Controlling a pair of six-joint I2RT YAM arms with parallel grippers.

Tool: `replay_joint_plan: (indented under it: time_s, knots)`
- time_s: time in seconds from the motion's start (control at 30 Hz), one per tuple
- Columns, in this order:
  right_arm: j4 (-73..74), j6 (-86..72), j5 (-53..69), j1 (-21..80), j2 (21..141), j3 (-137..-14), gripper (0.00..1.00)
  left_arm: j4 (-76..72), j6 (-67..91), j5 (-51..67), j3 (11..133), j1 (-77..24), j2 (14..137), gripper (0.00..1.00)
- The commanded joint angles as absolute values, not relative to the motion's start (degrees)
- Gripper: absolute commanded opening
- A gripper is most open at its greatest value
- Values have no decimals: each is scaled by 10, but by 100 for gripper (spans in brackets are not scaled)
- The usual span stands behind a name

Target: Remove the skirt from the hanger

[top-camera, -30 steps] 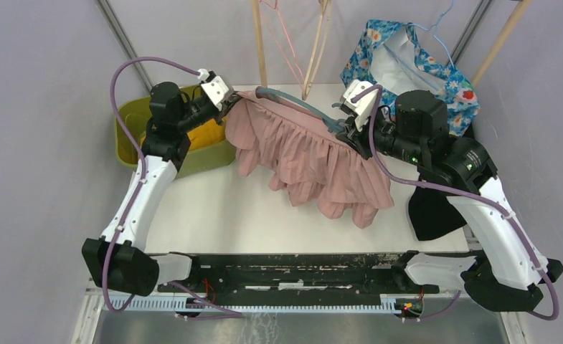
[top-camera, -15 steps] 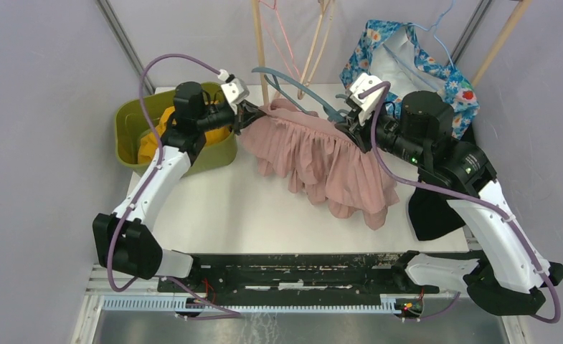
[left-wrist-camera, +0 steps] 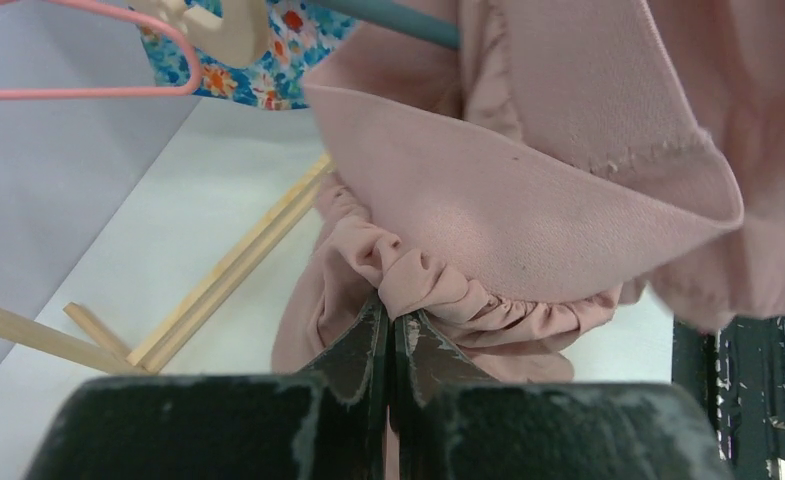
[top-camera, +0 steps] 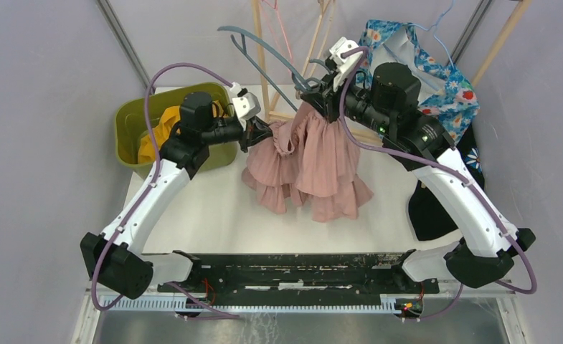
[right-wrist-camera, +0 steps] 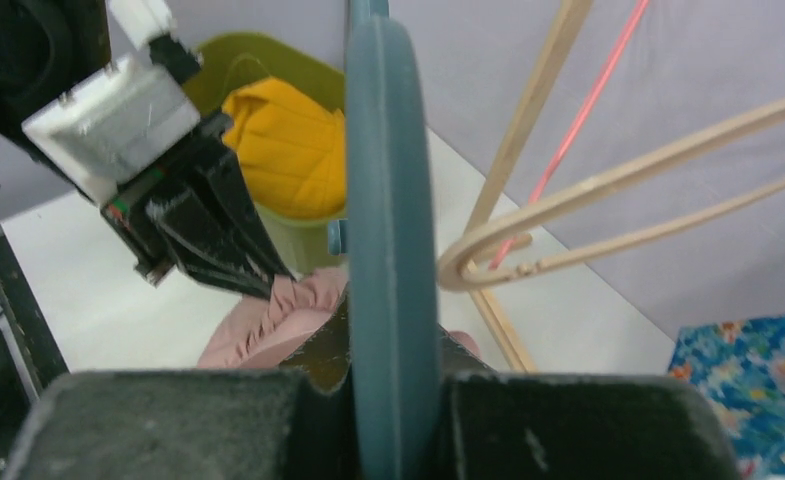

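Observation:
The pink ruffled skirt (top-camera: 314, 168) hangs bunched over the table's middle, its top gathered right under my right gripper (top-camera: 320, 99). That gripper is shut on the grey-blue hanger (top-camera: 264, 51), whose long arm sticks out bare, up and to the left. In the right wrist view the hanger (right-wrist-camera: 389, 200) fills the gap between the jaws of that gripper (right-wrist-camera: 389, 335). My left gripper (top-camera: 265, 133) is shut on the skirt's elastic waistband (left-wrist-camera: 438, 288), pinched at the tips (left-wrist-camera: 390, 318). Whether the hanger's other end is still inside the skirt is hidden.
A green bin (top-camera: 130, 115) holding a yellow garment (top-camera: 158, 132) stands at the back left. A wooden rack (top-camera: 259, 43) with hangers rises behind the skirt. A floral garment (top-camera: 414, 61) hangs at the back right, with a black cloth (top-camera: 432, 208) below it.
The right gripper has lifted the hanger up and to the left, and its long arm has come out of the skirt. The left gripper moved right with the waistband. The skirt went from spread to bunched.

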State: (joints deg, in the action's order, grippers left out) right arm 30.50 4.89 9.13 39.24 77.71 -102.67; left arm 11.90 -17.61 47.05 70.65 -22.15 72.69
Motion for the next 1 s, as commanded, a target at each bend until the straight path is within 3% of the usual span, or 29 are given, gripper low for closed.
replay_joint_plan:
  time_s: [0.0,0.43,0.67,0.97]
  knots:
    - [140,-27,109,390,785,-1068,1,95,-140,470,705,-238,717,3]
    - [-56,-103,70,391,859,-1189,1,140,-146,428,646,-266,685,3]
    - [-72,-73,49,391,914,-1308,1,207,-184,389,609,-266,636,3]
    - [-96,-92,52,390,934,-1341,1,237,-181,381,615,-266,595,3]
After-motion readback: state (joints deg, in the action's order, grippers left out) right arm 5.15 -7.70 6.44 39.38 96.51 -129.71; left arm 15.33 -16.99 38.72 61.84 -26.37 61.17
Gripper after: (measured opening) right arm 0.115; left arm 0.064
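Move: The left hand already pinches the pink skirt's waistband, and the right hand already grips the blue-grey hanger. From the right hand, the pinched waistband is about 9 cm left, level forward and 13 below; the hanger's bare free end is roughly 14 ahead and 18 left, and the wooden hanger some 10 ahead. From the left hand, the gripped part of the hanger is level forward, 9 right and 13 above; the green bin is 13 ahead, 27 left and 25 below. Upward goes the right hand by almost 18 cm, with a small drift forward and left, keeping its grip on the hanger and tipping its fingers up some 30 degrees, away from the left hand. The left hand keeps its pinch on the waistband and eases back about 4 cm, dipping about 3 cm and then regaining half of that. ##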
